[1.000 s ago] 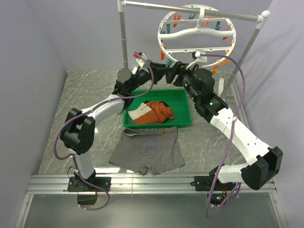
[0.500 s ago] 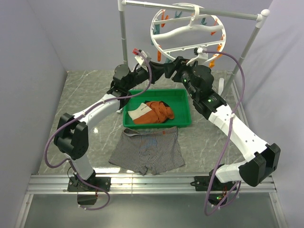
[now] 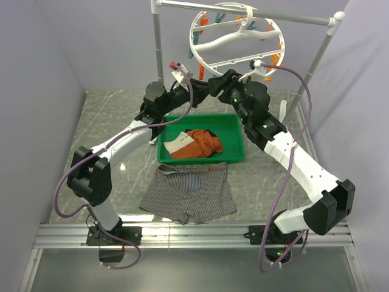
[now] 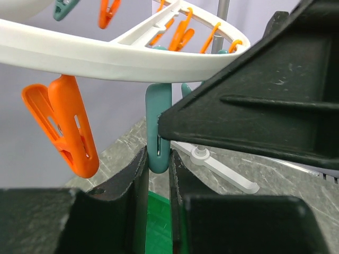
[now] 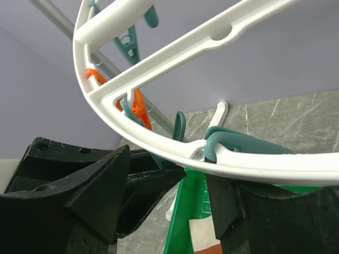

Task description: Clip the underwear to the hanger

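The underwear [image 3: 188, 194] lies spread flat on the table in front of the tray, away from both grippers. The hanger [image 3: 226, 41], a white ring with orange and teal clothespins, hangs tilted from the rack rod. My left gripper [image 3: 203, 81] reaches up to the ring's lower rim. In the left wrist view my left gripper [image 4: 158, 165] is shut on the bottom end of a teal clothespin [image 4: 158, 127] hanging from the hanger [image 4: 106, 55]. My right gripper [image 5: 167, 196] is open, its fingers set either side of the hanger's rim [image 5: 153, 138], next to another teal clothespin [image 5: 243, 145].
A green tray [image 3: 234, 125] behind the underwear holds an orange-rust garment [image 3: 205, 141] and a white cloth [image 3: 180, 143]. The rack's upright pole [image 3: 158, 52] and slanted right leg [image 3: 313, 67] flank the hanger. A white lever-shaped piece [image 4: 225, 170] lies on the table. An orange clothespin [image 4: 66, 127] hangs left of the gripped one.
The hanger has swung left and tipped further. Both grippers have barely moved. The underwear has not moved.
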`<state>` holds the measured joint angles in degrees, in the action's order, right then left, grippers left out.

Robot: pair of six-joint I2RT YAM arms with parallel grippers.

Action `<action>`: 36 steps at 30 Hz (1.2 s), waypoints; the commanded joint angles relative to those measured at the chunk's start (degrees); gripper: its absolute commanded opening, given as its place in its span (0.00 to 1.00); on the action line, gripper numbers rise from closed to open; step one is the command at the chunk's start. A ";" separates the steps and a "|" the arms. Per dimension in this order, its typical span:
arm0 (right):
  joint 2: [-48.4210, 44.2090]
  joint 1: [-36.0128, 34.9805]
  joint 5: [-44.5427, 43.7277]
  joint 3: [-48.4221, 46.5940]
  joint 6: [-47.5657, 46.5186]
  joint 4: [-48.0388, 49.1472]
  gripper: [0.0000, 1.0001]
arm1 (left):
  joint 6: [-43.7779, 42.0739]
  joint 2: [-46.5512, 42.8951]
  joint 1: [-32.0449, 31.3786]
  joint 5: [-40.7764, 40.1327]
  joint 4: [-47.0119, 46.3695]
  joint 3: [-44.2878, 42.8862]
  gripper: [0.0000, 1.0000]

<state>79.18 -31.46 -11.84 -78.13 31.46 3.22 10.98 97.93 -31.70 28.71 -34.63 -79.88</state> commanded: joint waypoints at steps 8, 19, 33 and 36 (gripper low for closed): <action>1.15 0.88 -3.72 -4.31 4.57 6.35 0.64 | -1.84 -3.80 -1.34 2.67 1.58 0.07 0.00; 2.04 1.23 -5.04 -4.84 4.05 8.38 0.46 | -3.25 -4.41 -2.40 3.11 2.73 1.56 0.00; 0.63 2.72 -1.53 -3.96 2.99 7.94 0.00 | -2.20 -13.18 4.34 11.00 8.26 8.30 0.59; 0.36 3.42 -0.65 -3.44 3.34 7.41 0.00 | -6.12 -18.98 9.44 19.87 11.42 13.84 0.63</action>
<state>80.82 -29.65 -11.62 -79.53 34.30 7.14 6.96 85.56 -27.18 38.76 -25.56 -69.41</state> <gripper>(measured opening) 0.074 0.621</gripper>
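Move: The left fingers already pinch the lower end of the teal clip on the hanger's rim, its middle about 2 cm above them. From the right hand, whose open fingers straddle it, that clip is about 2 cm ahead and 1 cm up. An orange clip hangs some 3 cm farther out and 3 cm to the left of the teal one; a second teal clip sits about 4 cm to the right hand's right, level ahead, 2 cm up. Keep the left grip on the teal clip while you ease the right gripper a centimetre or so forward and up, almost 2 cm, and shut its fingers on that same clip under the rim. Once they have it, open the left fingers and draw that hand away, back and left with a slight sink, about 7 cm in all. ##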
